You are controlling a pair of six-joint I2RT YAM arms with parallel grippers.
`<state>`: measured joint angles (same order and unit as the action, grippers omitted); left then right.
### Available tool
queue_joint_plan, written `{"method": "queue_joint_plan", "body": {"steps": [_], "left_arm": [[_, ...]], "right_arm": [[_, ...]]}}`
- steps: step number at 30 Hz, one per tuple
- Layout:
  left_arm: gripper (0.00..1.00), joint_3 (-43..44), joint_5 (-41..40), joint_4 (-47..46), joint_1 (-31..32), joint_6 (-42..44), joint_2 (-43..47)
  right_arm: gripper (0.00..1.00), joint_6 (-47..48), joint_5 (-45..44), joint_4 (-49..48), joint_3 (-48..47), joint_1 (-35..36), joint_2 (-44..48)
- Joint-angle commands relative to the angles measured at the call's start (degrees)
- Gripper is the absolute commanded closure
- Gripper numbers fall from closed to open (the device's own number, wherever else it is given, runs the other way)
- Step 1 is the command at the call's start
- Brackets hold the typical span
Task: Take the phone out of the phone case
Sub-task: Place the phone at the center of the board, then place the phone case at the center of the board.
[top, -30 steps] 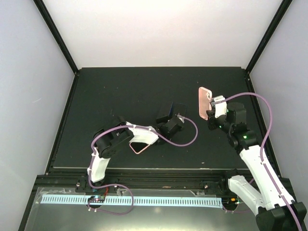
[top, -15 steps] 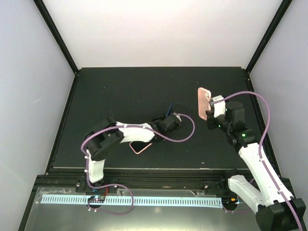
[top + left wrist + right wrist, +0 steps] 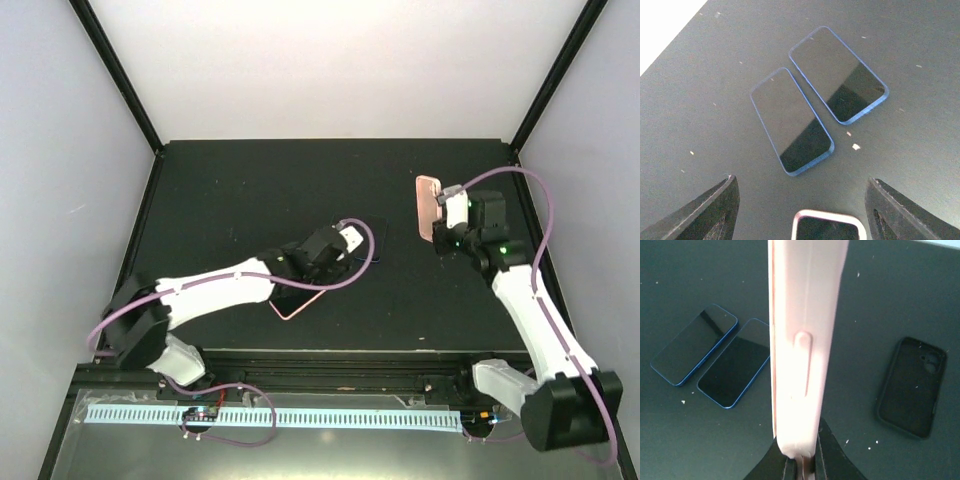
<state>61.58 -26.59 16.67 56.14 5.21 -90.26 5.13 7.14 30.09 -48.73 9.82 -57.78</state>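
Observation:
My right gripper (image 3: 443, 212) (image 3: 801, 460) is shut on the bottom edge of a pink phone case (image 3: 428, 206) (image 3: 805, 340) and holds it upright above the right side of the table. My left gripper (image 3: 348, 238) (image 3: 801, 180) is open and empty, low over the middle of the table. Just below it lies a pink-rimmed phone-shaped thing with a dark face (image 3: 295, 302) (image 3: 826, 226), flat on the table. I cannot tell whether the held case has a phone in it.
Two blue phones (image 3: 792, 120) (image 3: 839, 74) lie side by side, face up, just ahead of my left gripper; they also show in the right wrist view (image 3: 695, 351) (image 3: 736, 362). An empty black case (image 3: 912, 386) lies flat nearby. The black table (image 3: 250, 190) is walled at back and sides.
My left arm has lifted and drawn back to the left, and the dark phone it held up now lies flat. My right gripper has moved slightly back with the pink case.

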Motion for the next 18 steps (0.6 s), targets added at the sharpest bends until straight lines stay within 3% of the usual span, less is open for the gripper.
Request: {"method": "queue_joint_plan", "body": {"steps": [1, 6, 10, 18], "left_arm": [[0.30, -7.41, 14.68, 2.77, -0.57, -8.41, 10.38], [0.31, -14.14, 22.13, 2.60, -0.68, -14.10, 18.18], [0.33, -21.36, 24.23, -2.18, -0.72, -18.05, 25.46], [0.29, -30.28, 19.29, -7.98, -0.76, -19.80, 36.76]], "right_arm": [[0.99, 2.82, 8.60, 5.96, -7.38, -5.33, -8.84], [0.99, 4.70, 16.77, 14.01, -16.35, -10.10, -23.52], [0.99, 6.07, 18.46, 20.10, -24.31, -11.16, -33.69], [0.99, 2.58, 18.44, 17.06, -29.31, -13.25, -45.18]]}}
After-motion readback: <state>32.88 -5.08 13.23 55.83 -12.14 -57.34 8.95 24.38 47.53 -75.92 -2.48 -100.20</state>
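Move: The last phone, still in its pink case, lies roughly 6 cm left of the open left hand, 3 cm back and 11 cm below. Ahead of that hand lie two bare blue phones: one about 12 cm out and 3 cm right, the other level with it, 8 cm farther right. The right hand holds the empty pink case above the board; the black case lies some 14 cm ahead, 8 cm right and 17 cm below, the nearer blue phone 9 cm ahead and 15 cm left. The empty pink case stays pinched between the right fingers and is swept down about 10 cm and forward some 8 cm, drawing nearer the black case as the hand tips downward by about 30 degrees. Meanwhile the left hand backs away from the two bare phones, about 11 cm back and 5 cm left, to the near side of the last cased phone, rolling its left side down, fingers open and touching nothing. ##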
